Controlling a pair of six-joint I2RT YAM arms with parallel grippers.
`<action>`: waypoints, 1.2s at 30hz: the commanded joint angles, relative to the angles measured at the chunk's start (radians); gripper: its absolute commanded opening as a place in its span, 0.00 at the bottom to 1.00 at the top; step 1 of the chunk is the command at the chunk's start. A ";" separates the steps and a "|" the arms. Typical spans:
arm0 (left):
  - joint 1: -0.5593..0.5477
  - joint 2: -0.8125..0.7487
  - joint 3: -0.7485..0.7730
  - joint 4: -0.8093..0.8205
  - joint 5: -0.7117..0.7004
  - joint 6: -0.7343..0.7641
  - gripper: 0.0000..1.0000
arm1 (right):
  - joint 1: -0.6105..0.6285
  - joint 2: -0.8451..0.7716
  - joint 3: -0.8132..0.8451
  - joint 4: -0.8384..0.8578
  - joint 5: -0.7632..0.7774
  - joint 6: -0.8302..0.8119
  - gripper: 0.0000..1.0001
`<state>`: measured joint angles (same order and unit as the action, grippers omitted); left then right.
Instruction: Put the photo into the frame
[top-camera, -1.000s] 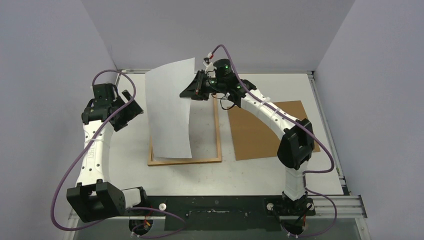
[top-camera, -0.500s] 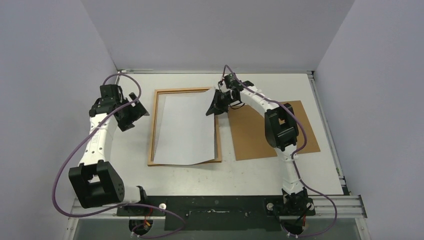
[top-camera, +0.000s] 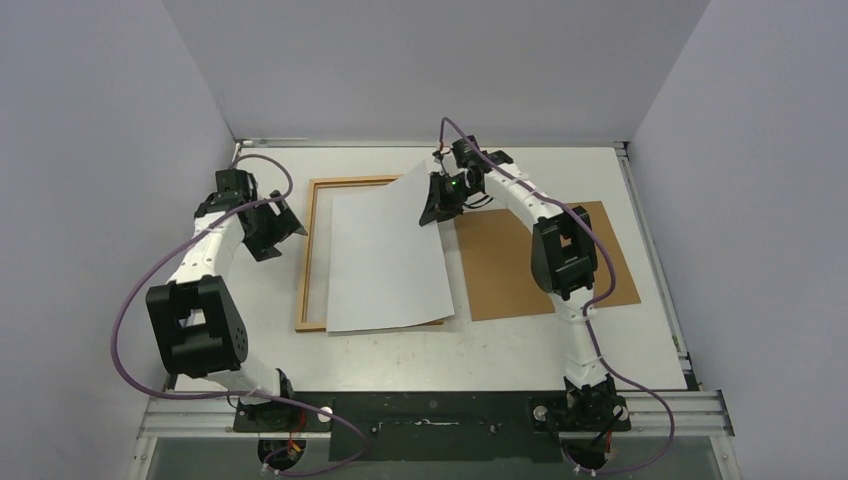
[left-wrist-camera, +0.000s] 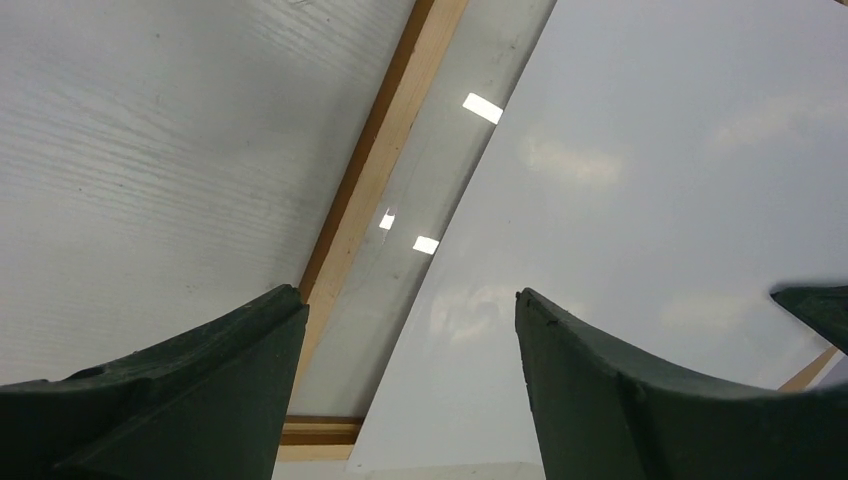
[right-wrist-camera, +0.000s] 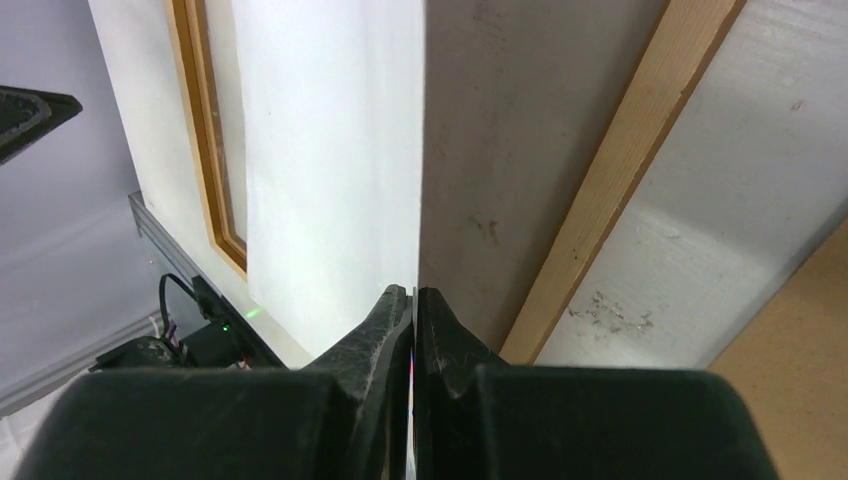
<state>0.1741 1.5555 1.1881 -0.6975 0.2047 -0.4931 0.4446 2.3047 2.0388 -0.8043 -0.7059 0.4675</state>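
Observation:
The photo (top-camera: 385, 255) lies white back up across the frame (top-camera: 312, 250), skewed to the right, so that it covers the right rail and leaves a bare strip along the left rail. My right gripper (top-camera: 437, 197) is shut on the photo's far right corner and holds it slightly raised. The right wrist view has the photo (right-wrist-camera: 330, 150) edge-on, clamped in that gripper (right-wrist-camera: 414, 292), with a frame rail (right-wrist-camera: 620, 170) beside it. My left gripper (top-camera: 280, 225) stands open just left of the frame. In the left wrist view this gripper (left-wrist-camera: 410, 300) is empty above the rail (left-wrist-camera: 375, 170) and the photo's edge (left-wrist-camera: 650, 200).
A flat brown backing panel (top-camera: 540, 260) lies on the table to the right of the frame, under the right arm. Grey walls close in the table at the back and on both sides.
The right gripper has brought the photo down from hanging upright to lying on the frame, then shifted it rightward. The left gripper has moved in toward the frame's left rail.

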 joint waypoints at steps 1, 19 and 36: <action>0.008 0.062 0.036 0.076 0.019 -0.003 0.73 | -0.005 -0.046 -0.059 0.148 -0.005 0.021 0.00; 0.008 0.250 0.096 0.161 0.017 0.023 0.59 | 0.012 0.033 -0.019 0.316 -0.030 0.066 0.00; 0.008 0.330 0.102 0.160 0.067 0.018 0.46 | 0.031 0.053 -0.091 0.473 0.021 0.250 0.00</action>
<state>0.1741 1.8732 1.2530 -0.5720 0.2440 -0.4850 0.4675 2.3680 1.9488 -0.4084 -0.7212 0.6830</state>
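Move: The right hand already pinches the photo near its right side; the frame's middle lies about 12 cm left, 2 back and 10 below it, the brown board some 27 cm right and 3 back. From the open left hand, the frame's left rail centres about 4 cm ahead, 1 right and 10 below, and the photo's middle about 5 ahead and 19 right, 9 below. Right draws its pinched photo 5 cm left-forward; left hand, half-closing, sinks 8 cm and forward towards frame's left rail. ##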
